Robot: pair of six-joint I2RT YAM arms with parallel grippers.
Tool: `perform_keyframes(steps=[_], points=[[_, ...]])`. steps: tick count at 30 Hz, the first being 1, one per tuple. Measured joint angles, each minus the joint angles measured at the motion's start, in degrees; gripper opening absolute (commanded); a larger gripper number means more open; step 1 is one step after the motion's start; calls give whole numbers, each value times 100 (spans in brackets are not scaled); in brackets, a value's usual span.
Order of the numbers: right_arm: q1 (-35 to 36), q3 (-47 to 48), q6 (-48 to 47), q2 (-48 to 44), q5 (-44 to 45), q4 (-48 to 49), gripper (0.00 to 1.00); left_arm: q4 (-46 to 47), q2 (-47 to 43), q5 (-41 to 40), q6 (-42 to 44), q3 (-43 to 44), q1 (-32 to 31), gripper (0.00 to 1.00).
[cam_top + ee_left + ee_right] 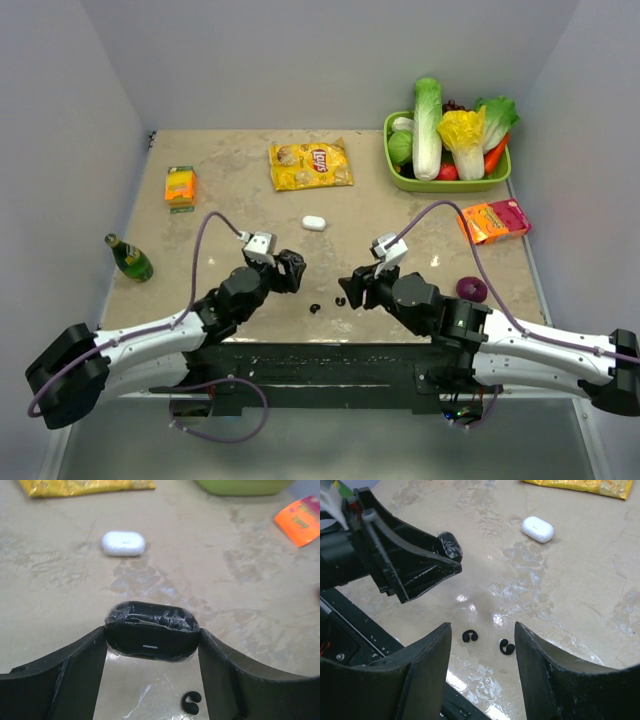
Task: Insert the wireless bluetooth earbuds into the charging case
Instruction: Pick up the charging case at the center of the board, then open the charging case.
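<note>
The white pill-shaped charging case (313,223) lies closed on the table beyond both grippers; it shows in the left wrist view (123,543) and the right wrist view (538,529). My left gripper (290,270) is shut on a black pill-shaped case (151,636) with crinkled clear film on it, held above the table. Two dark earbuds (469,636) (506,647) lie on the table between the arms (315,308). My right gripper (482,630) is open, held high above the table, to the right of them. One dark bud (191,700) shows below the black case. No whitish buds are in view.
A yellow chips bag (311,165) lies at the back centre. A green basket (447,183) of vegetables stands at the back right. An orange-pink packet (493,220), a purple disc (471,289), an orange box (180,186) and a green bottle (130,258) lie around.
</note>
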Motion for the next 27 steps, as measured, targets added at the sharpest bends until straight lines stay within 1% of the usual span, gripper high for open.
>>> perform_keyframes(steps=[3,5,6,8,11,14,18,22,27], points=[[0,219,-4,17,-98,-138,67,1410,-326,352,317,-774,-2,0],[0,468,-4,66,-205,-269,73,2426,-337,632,605,-1316,-13,0],[0,649,0,85,-319,-363,74,2863,-282,782,758,-1513,-20,0],[0,892,7,94,-468,-431,77,3558,-85,1054,1071,-1676,-42,0],[0,1202,26,116,-691,-531,78,4271,264,1434,1462,-1681,-52,0],[0,1469,28,282,-863,-728,78,4645,612,1812,1810,-1681,-81,0],[0,1563,31,562,-907,-931,77,4780,837,2243,2140,-1681,-149,0],[0,1550,44,566,-890,-1049,77,4857,874,2559,2415,-1681,-273,0],[-46,1552,50,813,-931,-1019,77,4900,772,2706,2697,-1681,-525,0]])
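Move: In the left fingers already, the black charging case is headed for the right gripper, which hangs about 8 cm back, 13 cm to the right and some 9 cm above that hand. From the right hand, the case is about 8 cm ahead, 13 cm left and 9 cm lower. Some 11 cm below the left hand, the two black earbuds lie about 5 cm back and 5 cm right, and 3 cm back and 11 cm right; the white case lies 16 cm ahead, 5 cm right. Keeping its pinch on the black case, the left hand draws back about 8 cm and some 5 cm to the right, rising a little, while it swings roughly 35 degrees clockwise and tips its fingers up by about 30, presenting the case to the right gripper. The right hand climbs, then sinks part way, ending higher and a bit farther left, its empty fingers opening wider above and beside the case. ##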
